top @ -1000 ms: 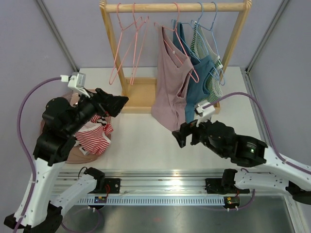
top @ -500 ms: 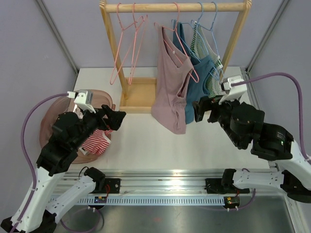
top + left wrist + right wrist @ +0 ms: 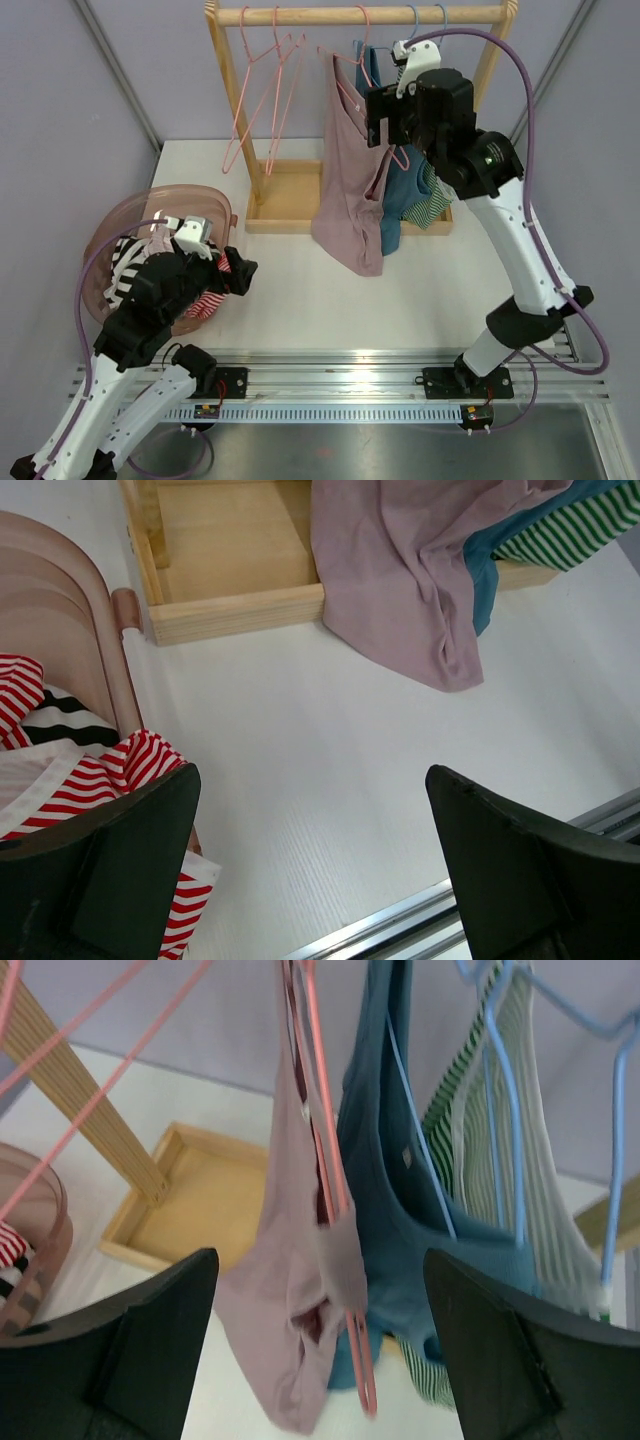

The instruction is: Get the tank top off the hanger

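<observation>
A mauve tank top [image 3: 345, 190] hangs on a pink hanger [image 3: 400, 158] from the wooden rail [image 3: 300, 15]; its hem droops to the table. In the right wrist view the tank top [image 3: 285, 1300] and its hanger [image 3: 335, 1190] show straight ahead, between my fingers but farther off. My right gripper [image 3: 378, 118] is raised to shoulder height of the garment, open and empty [image 3: 318, 1260]. My left gripper [image 3: 238, 272] is well above the table beside the basket, open with only bare table between its fingers [image 3: 312, 775]. The tank top's hem [image 3: 400, 580] lies far ahead of it.
A blue top [image 3: 402, 192] and a green-striped top [image 3: 432, 200] hang on blue hangers behind the tank top. Two bare pink hangers [image 3: 265, 90] hang at the rail's left. The rack's wooden base [image 3: 285, 195] is beneath. A pink basket [image 3: 105, 250] holds striped clothes [image 3: 200, 290].
My right arm rose from well above the table to the rail's height, now facing the tank top's upper part. My left arm drew back and down beside the basket.
</observation>
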`<state>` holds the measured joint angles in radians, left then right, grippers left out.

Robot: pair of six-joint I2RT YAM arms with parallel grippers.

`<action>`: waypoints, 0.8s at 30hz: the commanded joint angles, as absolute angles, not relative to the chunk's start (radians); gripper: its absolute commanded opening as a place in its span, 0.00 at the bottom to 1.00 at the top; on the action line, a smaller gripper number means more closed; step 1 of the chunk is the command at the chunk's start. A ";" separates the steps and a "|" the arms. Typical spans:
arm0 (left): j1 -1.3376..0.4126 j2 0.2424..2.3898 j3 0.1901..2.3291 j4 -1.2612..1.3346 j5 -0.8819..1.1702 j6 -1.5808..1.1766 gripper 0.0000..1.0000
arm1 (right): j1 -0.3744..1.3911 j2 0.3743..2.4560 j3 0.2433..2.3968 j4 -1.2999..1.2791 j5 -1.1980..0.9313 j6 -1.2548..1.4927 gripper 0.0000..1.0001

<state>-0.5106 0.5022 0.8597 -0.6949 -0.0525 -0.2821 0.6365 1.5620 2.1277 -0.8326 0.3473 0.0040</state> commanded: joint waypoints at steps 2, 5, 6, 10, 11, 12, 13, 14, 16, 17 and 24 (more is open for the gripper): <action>-0.514 0.488 0.834 -0.646 -0.026 -0.258 0.99 | 0.575 1.709 2.399 -0.931 0.164 -0.075 0.90; -0.514 0.483 0.827 -0.644 -0.018 -0.261 0.99 | 0.545 1.816 2.534 -0.975 0.092 -0.083 0.78; -0.514 0.482 0.824 -0.641 -0.009 -0.261 0.99 | 0.542 1.856 2.555 -0.980 0.084 -0.087 0.75; -0.514 0.472 0.819 -0.641 -0.011 -0.261 0.99 | 0.519 1.931 2.638 -0.977 0.057 -0.110 0.62; -0.514 0.471 0.819 -0.638 -0.009 -0.261 0.99 | 0.511 1.943 2.646 -0.976 0.029 -0.110 0.60; -0.514 0.468 0.818 -0.637 -0.008 -0.261 0.99 | 0.508 1.962 2.657 -0.976 0.023 -0.112 0.56; -0.514 0.468 0.815 -0.637 -0.008 -0.261 0.99 | 0.508 1.968 2.671 -0.970 0.017 -0.118 0.53; -0.514 0.472 0.813 -0.634 -0.006 -0.261 0.99 | 0.508 1.973 2.675 -0.965 0.006 -0.124 0.47; -0.514 0.479 0.813 -0.634 -0.006 -0.261 0.99 | 0.508 1.982 2.678 -0.951 0.006 -0.130 0.35; -0.514 0.483 0.813 -0.634 -0.006 -0.261 0.99 | 0.506 1.983 2.678 -0.948 0.006 -0.133 0.32; -0.514 0.491 0.813 -0.632 -0.006 -0.259 0.99 | 0.508 1.991 2.651 -0.911 0.037 -0.140 0.15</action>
<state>-0.5106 0.4805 0.8215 -0.6842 -0.0292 -0.2771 0.5110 1.9976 2.6240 -0.9668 0.0406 -0.1196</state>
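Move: The pink hanger carrying the mauve tank top hangs from the rail about 9 cm ahead of the right hand, 3 cm left and some 4 cm lower. The mauve tank top's middle is roughly 6 cm ahead, 4 cm left and 18 cm down; the blue top's is about 11 cm ahead, 1 cm right, 18 cm down. The nearest empty pink hanger is about 10 cm ahead, 18 cm left. From the left hand, the loaded hanger is about 27 cm ahead, 26 cm right and 15 cm up. The loaded pink hanger is reached by the right hand, which goes forward about 9 cm and left some 4 cm, rising slightly at first, then sinking about 5 cm while yawing some 10 degrees counter-clockwise. On the way its wide-open fingers close almost fully and pinch the hanger's near sloping arm; then the hand holds there. ##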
